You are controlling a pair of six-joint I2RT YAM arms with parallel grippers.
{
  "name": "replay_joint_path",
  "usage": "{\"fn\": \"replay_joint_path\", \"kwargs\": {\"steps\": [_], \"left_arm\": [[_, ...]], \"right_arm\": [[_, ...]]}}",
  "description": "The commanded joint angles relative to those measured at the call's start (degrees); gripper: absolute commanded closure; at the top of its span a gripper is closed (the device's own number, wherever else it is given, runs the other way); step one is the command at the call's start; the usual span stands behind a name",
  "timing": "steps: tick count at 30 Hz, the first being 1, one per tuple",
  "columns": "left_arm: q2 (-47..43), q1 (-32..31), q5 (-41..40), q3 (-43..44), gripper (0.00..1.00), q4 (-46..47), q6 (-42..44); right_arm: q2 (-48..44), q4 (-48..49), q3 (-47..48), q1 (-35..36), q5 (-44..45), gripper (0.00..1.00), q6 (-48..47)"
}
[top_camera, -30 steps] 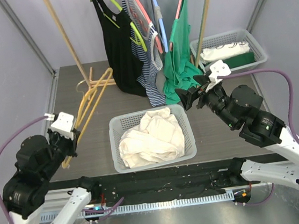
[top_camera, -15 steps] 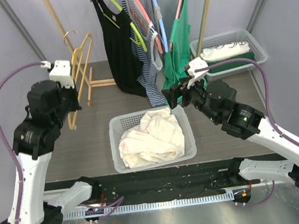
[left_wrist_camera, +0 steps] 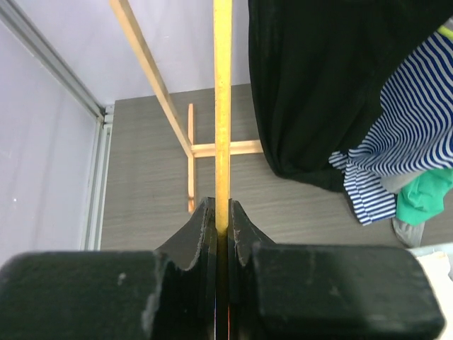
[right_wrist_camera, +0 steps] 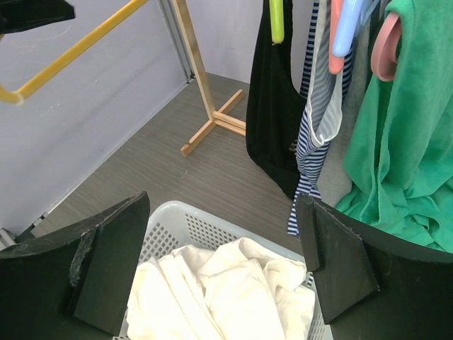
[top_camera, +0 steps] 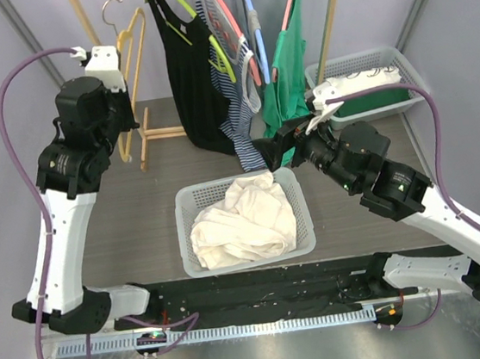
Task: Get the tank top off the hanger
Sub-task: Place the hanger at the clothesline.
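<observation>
My left gripper is raised at the back left, shut on the bar of a bare yellow hanger. A cream garment lies crumpled in the grey basket. My right gripper hovers open over the basket's far edge with nothing between its fingers. Just beyond it hang a black tank top on a lime hanger, a striped top and a green top.
A wooden rack with slanted posts and a floor foot stands at the back. A second grey basket with white and green cloth sits at the back right. Grey walls close in both sides.
The left arm has carried the yellow hanger higher toward the back left. The right gripper has moved left toward the hanging clothes and spread its fingers wider.
</observation>
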Motion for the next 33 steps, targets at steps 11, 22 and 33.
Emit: {"fn": "replay_joint_path", "kwargs": {"steps": [11, 22, 33], "left_arm": [[9.20, 3.11, 1.37, 8.82, 1.00, 8.78, 0.04], [22.03, 9.09, 5.41, 23.22, 1.00, 7.90, -0.84], [34.17, 11.02, 7.70, 34.22, 1.00, 8.51, -0.57]], "right_arm": [[-5.61, 1.66, -3.99, 0.14, -0.89, 0.06, 1.09], [-11.41, 1.84, -9.00, 0.14, -0.71, 0.06, -0.14], [-14.58, 1.40, -12.78, 0.05, -0.18, 0.06, -1.72]]}}
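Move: The left gripper already holds the empty yellow hanger upright. The clothesline's free left end lies some 23 cm ahead of it, about level sideways, and around 20 cm up. The black tank top hangs about 18 cm ahead and 12 cm right, its middle some 12 cm lower than the gripper; the left post stands about 22 cm ahead and 6 cm left. From the empty right gripper, that free end is roughly 33 cm ahead, 26 cm left and 23 cm up. Bring the left gripper straight forward about 17 cm towards the clothesline, the hanger pinched throughout, into the gap between the left post and the black tank top; let it arch up some 2 cm midway and sink again, turning about 5 degrees counter-clockwise. Ease the right gripper, wide open and empty, about 5 cm away to its right, back and down. ##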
